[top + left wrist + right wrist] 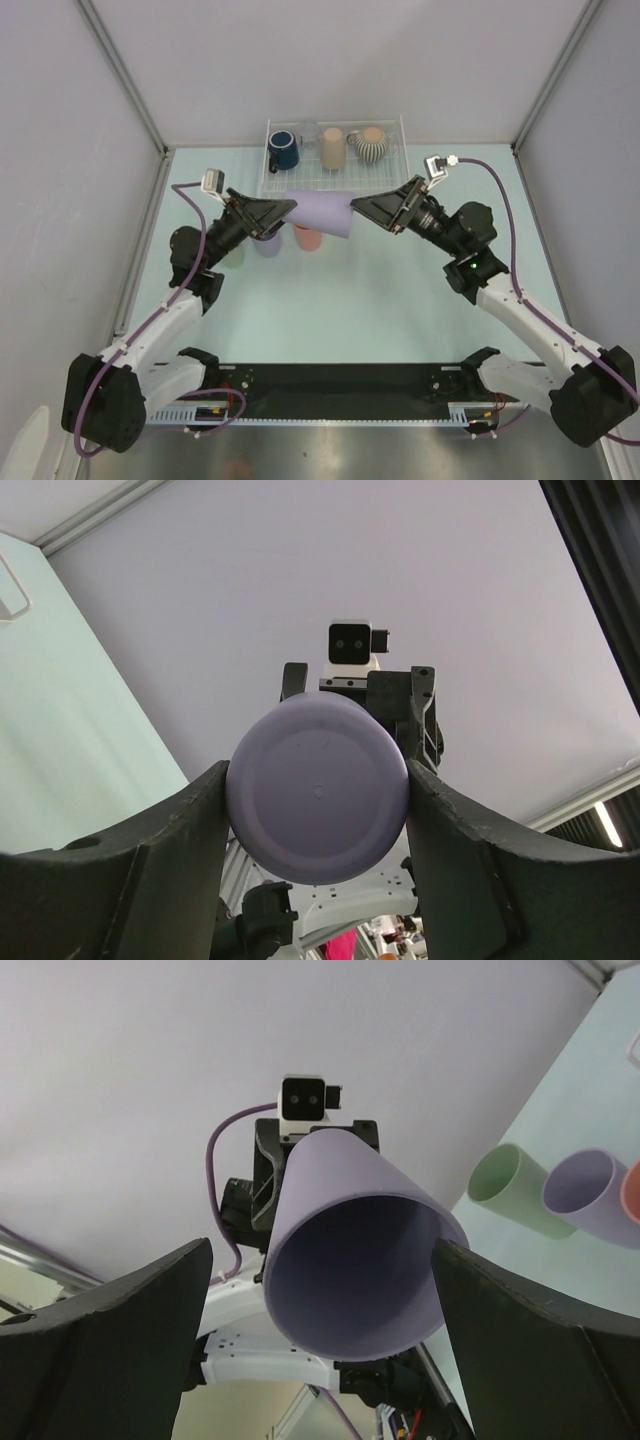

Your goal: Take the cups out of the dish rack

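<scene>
A lavender cup (320, 214) hangs on its side in the air just in front of the dish rack (392, 176). My left gripper (290, 206) is shut on its base end (316, 788), a finger against each side. My right gripper (356, 210) stands open around the cup's mouth (350, 1270). One finger is at the rim and the other is well apart from it. In the rack stand a navy mug (283, 150), a clear cup (307, 133), a tan cup (333, 148) and a ribbed beige mug (373, 144).
On the table under the held cup stand a second lavender cup (266, 244), a salmon-pink cup (308, 238) and a pale green cup (233, 255). They also show in the right wrist view, the green cup (510, 1188) leftmost. Walls enclose the table at left, right and back.
</scene>
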Controlling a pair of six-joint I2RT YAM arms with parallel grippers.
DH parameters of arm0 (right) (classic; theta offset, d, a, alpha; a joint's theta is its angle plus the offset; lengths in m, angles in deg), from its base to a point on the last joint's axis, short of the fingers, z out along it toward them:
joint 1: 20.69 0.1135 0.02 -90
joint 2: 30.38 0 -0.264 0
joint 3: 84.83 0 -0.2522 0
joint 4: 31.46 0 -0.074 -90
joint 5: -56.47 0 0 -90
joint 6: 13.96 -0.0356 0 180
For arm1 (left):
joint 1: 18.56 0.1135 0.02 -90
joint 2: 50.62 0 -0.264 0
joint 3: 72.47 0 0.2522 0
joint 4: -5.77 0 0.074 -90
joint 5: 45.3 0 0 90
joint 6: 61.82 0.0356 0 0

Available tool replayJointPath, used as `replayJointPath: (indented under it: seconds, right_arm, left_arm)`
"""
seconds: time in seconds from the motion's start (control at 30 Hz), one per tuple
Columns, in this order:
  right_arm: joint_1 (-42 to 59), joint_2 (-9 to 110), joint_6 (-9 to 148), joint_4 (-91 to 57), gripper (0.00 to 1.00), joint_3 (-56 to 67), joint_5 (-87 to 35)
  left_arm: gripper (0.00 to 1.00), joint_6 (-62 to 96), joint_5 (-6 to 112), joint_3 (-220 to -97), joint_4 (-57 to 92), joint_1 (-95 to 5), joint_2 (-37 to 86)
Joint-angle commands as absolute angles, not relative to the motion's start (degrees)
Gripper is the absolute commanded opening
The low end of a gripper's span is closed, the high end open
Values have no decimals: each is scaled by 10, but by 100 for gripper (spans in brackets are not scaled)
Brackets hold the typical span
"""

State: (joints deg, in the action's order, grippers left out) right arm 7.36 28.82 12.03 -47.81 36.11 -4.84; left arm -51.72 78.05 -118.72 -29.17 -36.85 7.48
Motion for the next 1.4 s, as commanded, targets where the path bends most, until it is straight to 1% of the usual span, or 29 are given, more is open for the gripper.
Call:
replayJointPath:
  seconds: [0.0,0.13,0.2,0.23,0.27,0.3,0.33,0.37,0.4,0.6,0.63,0.7,0.73,0.77,0.83,0.87,0.9,0.93,0.97,1.0,1.03,1.1,1.17,1.2,1.23,1.27,1.33,1.37]
  right_arm:
    - [106,325,142,-506,98,318,-54]
    - [127,353,150,-505,96,302,-51]
    - [136,362,154,-500,81,299,-51]
    - [138,362,157,-496,71,297,-53]
    - [139,362,158,-492,52,297,-60]
    - [140,359,164,-486,41,296,-62]
    - [141,359,165,-481,18,296,-66]
    - [140,357,168,-475,7,294,-67]
    - [140,357,170,-466,0,292,-67]
    - [147,353,183,-442,0,285,-67]
    - [149,349,192,-431,0,282,-74]
    - [148,343,203,-392,0,273,-79]
    - [149,339,210,-373,0,266,-86]
    - [149,339,245,-302,0,232,-93]
    - [153,348,301,-198,0,172,-124]
    - [156,354,356,-96,0,112,-139]
    - [160,362,387,-49,0,72,-155]
    - [168,373,410,-4,0,37,-184]
    - [172,396,442,72,0,6,-199]
    - [176,404,453,100,0,-48,-219]
    - [182,414,460,125,0,-71,-223]
    - [197,441,478,190,0,-132,-260]
    - [223,467,485,243,0,-165,-286]
    - [236,477,491,262,0,-196,-316]
    - [247,488,496,302,0,-211,-332]
    - [281,499,498,323,0,-226,-356]
    - [316,536,511,382,0,-268,-424]
    - [358,549,513,402,0,-284,-445]
  left_arm:
    - [0,-507,778,-1180,-306,-374,59]
    - [0,-507,777,-1178,-303,-375,52]
    - [0,-507,775,-1176,-299,-375,47]
    - [0,-507,774,-1175,-298,-375,45]
    - [0,-506,774,-1174,-298,-375,45]
    - [0,-506,773,-1173,-297,-375,44]
    - [0,-507,773,-1172,-298,-375,42]
    - [0,-507,771,-1169,-299,-375,42]
    - [0,-507,771,-1168,-299,-375,42]
    - [0,-508,772,-1167,-307,-375,41]
    - [4,-507,775,-1169,-307,-375,42]
    - [23,-493,786,-1182,-289,-375,40]
    - [51,-482,790,-1190,-274,-375,39]
    - [61,-464,792,-1218,-213,-375,30]
    - [73,-381,788,-1255,-115,-375,19]
    - [75,-349,784,-1293,-28,-375,10]
    - [77,-282,776,-1315,20,-380,9]
    - [87,-250,743,-1337,74,-382,7]
    - [87,-220,724,-1374,170,-383,6]
    - [88,-174,707,-1388,203,-385,4]
    - [90,-154,652,-1400,269,-386,4]
    - [91,-109,596,-1439,327,-387,4]
    - [92,-88,503,-1470,398,-392,3]
    - [94,-70,473,-1480,418,-395,1]
    - [95,-65,449,-1489,464,-398,0]
    - [95,-62,369,-1505,485,-401,0]
    - [95,-49,320,-1517,535,-402,-3]
    - [95,-44,285,-1522,547,-404,-5]
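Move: The left hand still holds the purple cup by its base; its middle lies about 5 cm to the right and 1 back, level. From the open right hand it is some 9 cm left, level, rim facing the fingers. Below, the coral cup stands about 6 cm ahead, 15 left and 26 down of the right hand, the standing purple cup some 10 cm farther left of the coral one. Right hand goes 5 cm left, pinches the cup's rim, tips down some 40 degrees; left releases, backs left. ##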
